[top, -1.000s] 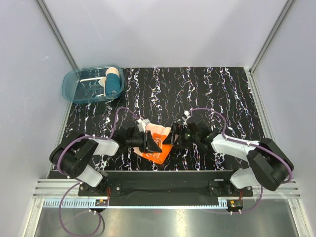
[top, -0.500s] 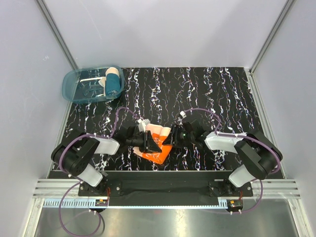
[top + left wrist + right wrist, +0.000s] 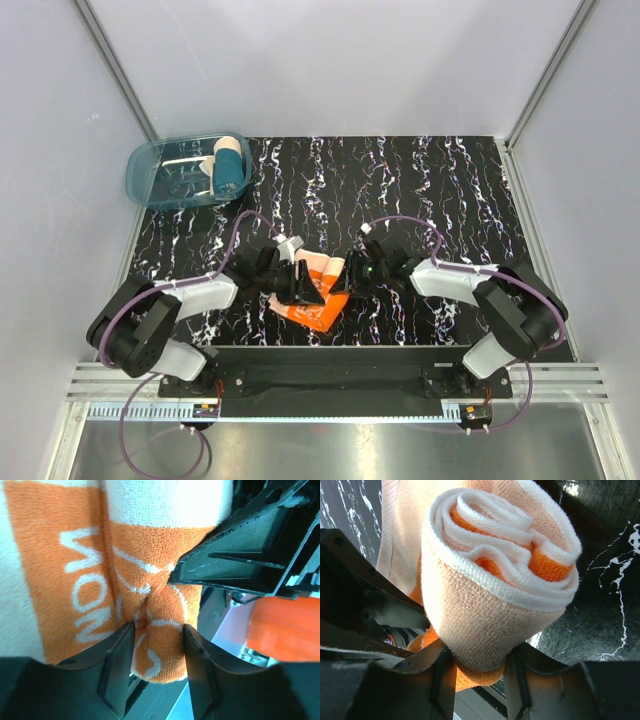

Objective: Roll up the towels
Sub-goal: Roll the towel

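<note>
The orange towel lies near the front middle of the black marbled table, partly rolled, with both grippers on it. My right gripper is shut on the end of the roll, whose spiral of cream and orange layers faces the camera. From the left, my left gripper has a fold of the same towel between its fingers, and the fold touches both. In the top view the left gripper and right gripper meet head-on. The teal-blue towel lies rolled in the tub.
A translucent blue plastic tub stands at the back left corner of the table. Grey walls and metal posts close in the table on three sides. Both arm bases sit on the rail along the near edge.
My right gripper has moved left onto the roll and shut on it. The left gripper's jaws have widened a little around the fold, and the left arm has shifted slightly toward the near edge.
</note>
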Robot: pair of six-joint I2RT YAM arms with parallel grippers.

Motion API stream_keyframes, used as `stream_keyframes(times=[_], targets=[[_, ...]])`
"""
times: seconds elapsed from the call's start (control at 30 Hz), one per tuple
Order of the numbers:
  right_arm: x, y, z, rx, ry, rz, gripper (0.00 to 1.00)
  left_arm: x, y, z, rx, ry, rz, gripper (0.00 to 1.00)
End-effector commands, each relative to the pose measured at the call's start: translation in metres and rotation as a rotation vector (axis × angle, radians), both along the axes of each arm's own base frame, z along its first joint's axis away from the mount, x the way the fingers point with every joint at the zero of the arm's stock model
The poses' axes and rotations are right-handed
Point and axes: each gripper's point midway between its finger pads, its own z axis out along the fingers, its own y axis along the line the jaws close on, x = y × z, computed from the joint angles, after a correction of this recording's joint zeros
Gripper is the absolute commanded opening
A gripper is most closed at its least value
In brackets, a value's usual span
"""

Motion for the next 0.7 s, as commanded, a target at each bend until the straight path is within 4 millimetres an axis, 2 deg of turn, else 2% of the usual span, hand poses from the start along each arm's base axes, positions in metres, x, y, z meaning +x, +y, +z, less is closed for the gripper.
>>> stream_keyframes(times=[0.0,0.2,0.23,0.3,0.33,0.37,0.4,0.43,0.5,0.53,0.67], targets=[[-0.018,-0.02,-0.024,-0.138,0.07,0.025,0.4,0.013,0.011,0.004,0.097,-0.082,0.027,0.49],[-0.024,-0.02,-0.023,-0.16,0.09,0.066,0.39,0.022,0.022,0.02,0.266,-0.225,0.053,0.54],[-0.024,-0.02,-0.021,-0.163,0.086,0.071,0.39,0.015,0.02,0.025,0.295,-0.256,0.024,0.56],[-0.026,-0.022,-0.022,-0.177,0.096,0.075,0.39,0.024,0.02,0.038,0.353,-0.34,0.053,0.58],[-0.025,-0.021,-0.021,-0.179,0.092,0.08,0.38,0.015,0.016,0.043,0.377,-0.367,0.028,0.62],[-0.026,-0.022,-0.021,-0.186,0.1,0.082,0.39,0.017,0.013,0.054,0.386,-0.41,0.037,0.63],[-0.027,-0.022,-0.02,-0.189,0.099,0.085,0.38,0.024,0.017,0.058,0.435,-0.46,0.076,0.63],[-0.025,-0.022,-0.018,-0.191,0.094,0.083,0.38,0.017,0.012,0.062,0.449,-0.507,0.051,0.64],[-0.026,-0.022,-0.016,-0.197,0.098,0.085,0.38,0.019,0.01,0.076,0.464,-0.599,0.068,0.66],[-0.026,-0.023,-0.016,-0.198,0.101,0.086,0.38,0.011,0.003,0.082,0.451,-0.633,0.043,0.67],[-0.027,-0.022,-0.013,-0.199,0.098,0.088,0.38,0.007,-0.002,0.088,0.526,-0.745,0.046,0.7]])
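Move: Just ahead of the left hand, about 2 cm farther out and 1 cm to its right, is the middle of the orange towel's roll; the left fingers straddle the near part, already loosened. The unrolled flap lies some 5 cm to this hand's left, 3 cm ahead and 3 cm lower, and the right gripper's tips pinch the roll about 4 cm ahead and 4 cm right. From the right hand the roll's middle is some 2 cm back and 2 cm left. Opening its fingers further, the left hand first slides about 1.5 cm right-to-left and forward along the near part of the roll, then lifts off it, rising about 7 cm and easing a little right and back while its wrist swings some 40 degrees to point the fingers more steeply down and forward. The right hand keeps its pinch on the roll and eases about 1 cm back and right. ##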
